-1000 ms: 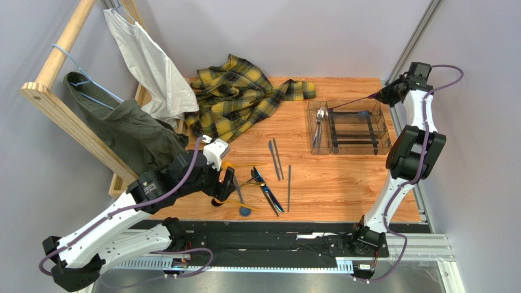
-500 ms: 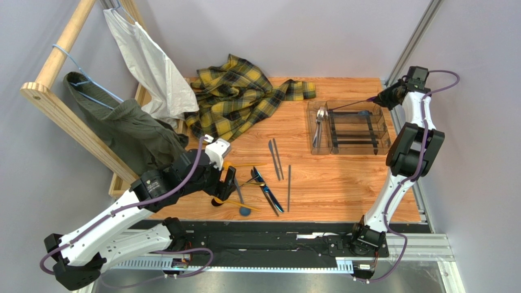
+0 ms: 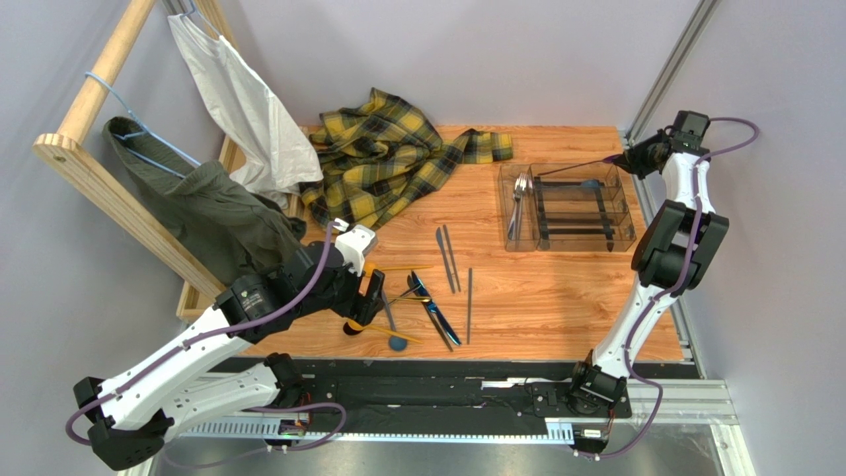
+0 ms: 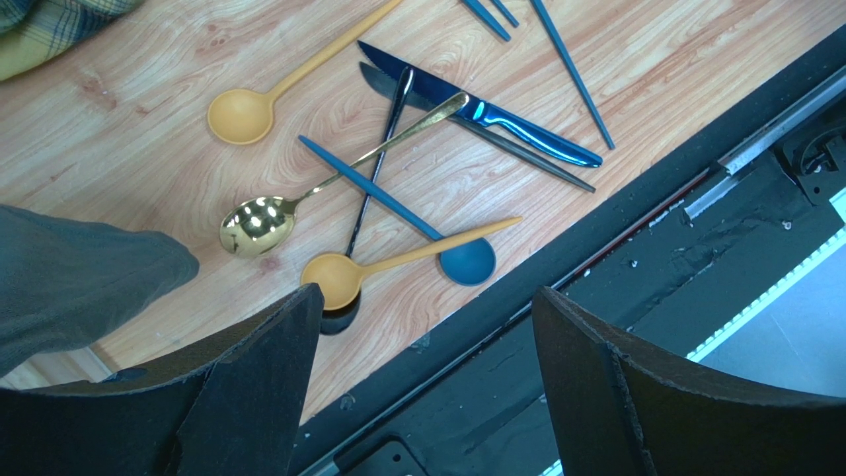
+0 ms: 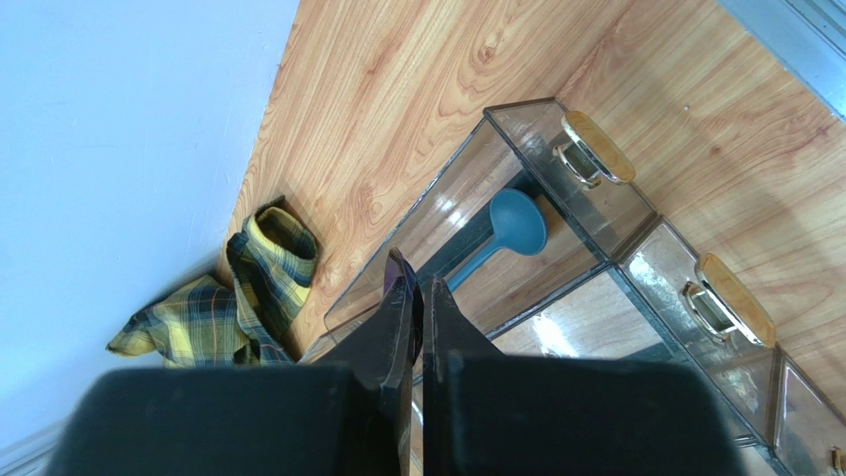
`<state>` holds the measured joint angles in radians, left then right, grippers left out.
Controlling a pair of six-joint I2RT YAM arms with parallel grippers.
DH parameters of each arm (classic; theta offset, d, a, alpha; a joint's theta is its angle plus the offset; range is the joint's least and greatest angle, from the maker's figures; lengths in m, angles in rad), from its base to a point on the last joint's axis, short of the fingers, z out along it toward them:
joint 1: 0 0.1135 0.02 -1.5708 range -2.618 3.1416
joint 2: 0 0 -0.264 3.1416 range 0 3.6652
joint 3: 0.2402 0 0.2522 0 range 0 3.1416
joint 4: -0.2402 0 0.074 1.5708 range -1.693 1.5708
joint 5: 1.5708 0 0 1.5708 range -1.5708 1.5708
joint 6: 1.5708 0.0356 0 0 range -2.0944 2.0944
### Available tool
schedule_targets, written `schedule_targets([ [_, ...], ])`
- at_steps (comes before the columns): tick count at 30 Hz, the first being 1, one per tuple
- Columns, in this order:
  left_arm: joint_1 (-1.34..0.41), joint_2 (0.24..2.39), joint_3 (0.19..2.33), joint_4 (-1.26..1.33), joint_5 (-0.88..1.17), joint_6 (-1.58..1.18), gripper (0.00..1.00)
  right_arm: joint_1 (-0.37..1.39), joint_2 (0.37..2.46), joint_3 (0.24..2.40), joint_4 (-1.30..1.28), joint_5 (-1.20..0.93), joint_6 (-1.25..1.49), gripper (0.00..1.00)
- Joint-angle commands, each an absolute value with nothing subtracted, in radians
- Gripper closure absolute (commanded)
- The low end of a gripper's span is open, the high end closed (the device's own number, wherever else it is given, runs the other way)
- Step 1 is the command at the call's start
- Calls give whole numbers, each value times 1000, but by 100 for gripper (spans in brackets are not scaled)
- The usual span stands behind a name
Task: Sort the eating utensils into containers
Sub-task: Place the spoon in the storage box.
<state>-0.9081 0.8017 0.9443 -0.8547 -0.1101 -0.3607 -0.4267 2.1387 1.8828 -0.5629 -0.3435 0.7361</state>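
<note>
Loose eating utensils (image 3: 422, 297) lie crossed near the table's front edge. The left wrist view shows two yellow spoons (image 4: 241, 114), a gold spoon (image 4: 256, 224), a teal spoon (image 4: 467, 262), a blue knife (image 4: 496, 115) and dark sticks (image 4: 571, 64). My left gripper (image 3: 365, 305) hovers over their left end, open and holding nothing (image 4: 425, 299). The clear tray of containers (image 3: 624, 213) stands at the back right, holding a silver fork (image 3: 518, 201) and a teal spoon (image 5: 516, 220). My right gripper (image 3: 635, 157) is shut on a slim iridescent utensil (image 3: 576, 167) slanting over the tray's far end; a purple tip (image 5: 396, 266) shows between its fingers.
A yellow plaid cloth (image 3: 382, 159) lies at the back centre. A wooden rack (image 3: 89, 164) with a grey-green garment (image 3: 213, 213) and a white one (image 3: 238, 104) leans along the left side. A black rail (image 3: 447, 372) runs along the front edge, and a metal post (image 3: 665, 79) rises behind the tray.
My right gripper has drawn slightly right and back over the tray's far end, still holding the slim utensil. The left arm has barely shifted.
</note>
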Motion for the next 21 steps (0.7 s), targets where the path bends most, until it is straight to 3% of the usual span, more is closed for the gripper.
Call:
schedule_targets([
  [1,-904,807,943,-850,-120,-374,14,-430,2135,1881,-514,-341,759,100],
  [16,-904,815,943,-859,-141,-380,14,-382,2134,1861,-528,-298,713,92],
  [20,-904,813,943,-857,-138,-379,14,-374,2120,1851,-532,-264,706,64],
  [21,-904,813,943,-857,-138,-379,14,-371,2112,1852,-540,-256,704,64],
])
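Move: The right hand, still shut on the bowl end of the purple spoon with its handle pointing left, is over the right end of the storage box's rear compartment; the compartment's middle is about 8 cm to its left, 1 cm back and 11 cm below. Inside, the blue spoon's bowl lies about 4 cm to the hand's left and 1 cm back; the forks lie some 22 cm left and 6 cm back. From the left hand, that compartment is about 36 cm ahead, 45 cm right and 17 cm down. The right hand sinks about 1 cm over the right end of the box's rear compartment, then eases some 2 cm left towards the compartment's middle, its wrist angle almost unchanged. During that leftward slide the shut fingers start to part, reach about a third open and let go of the purple spoon's bowl end above the blue spoon. ##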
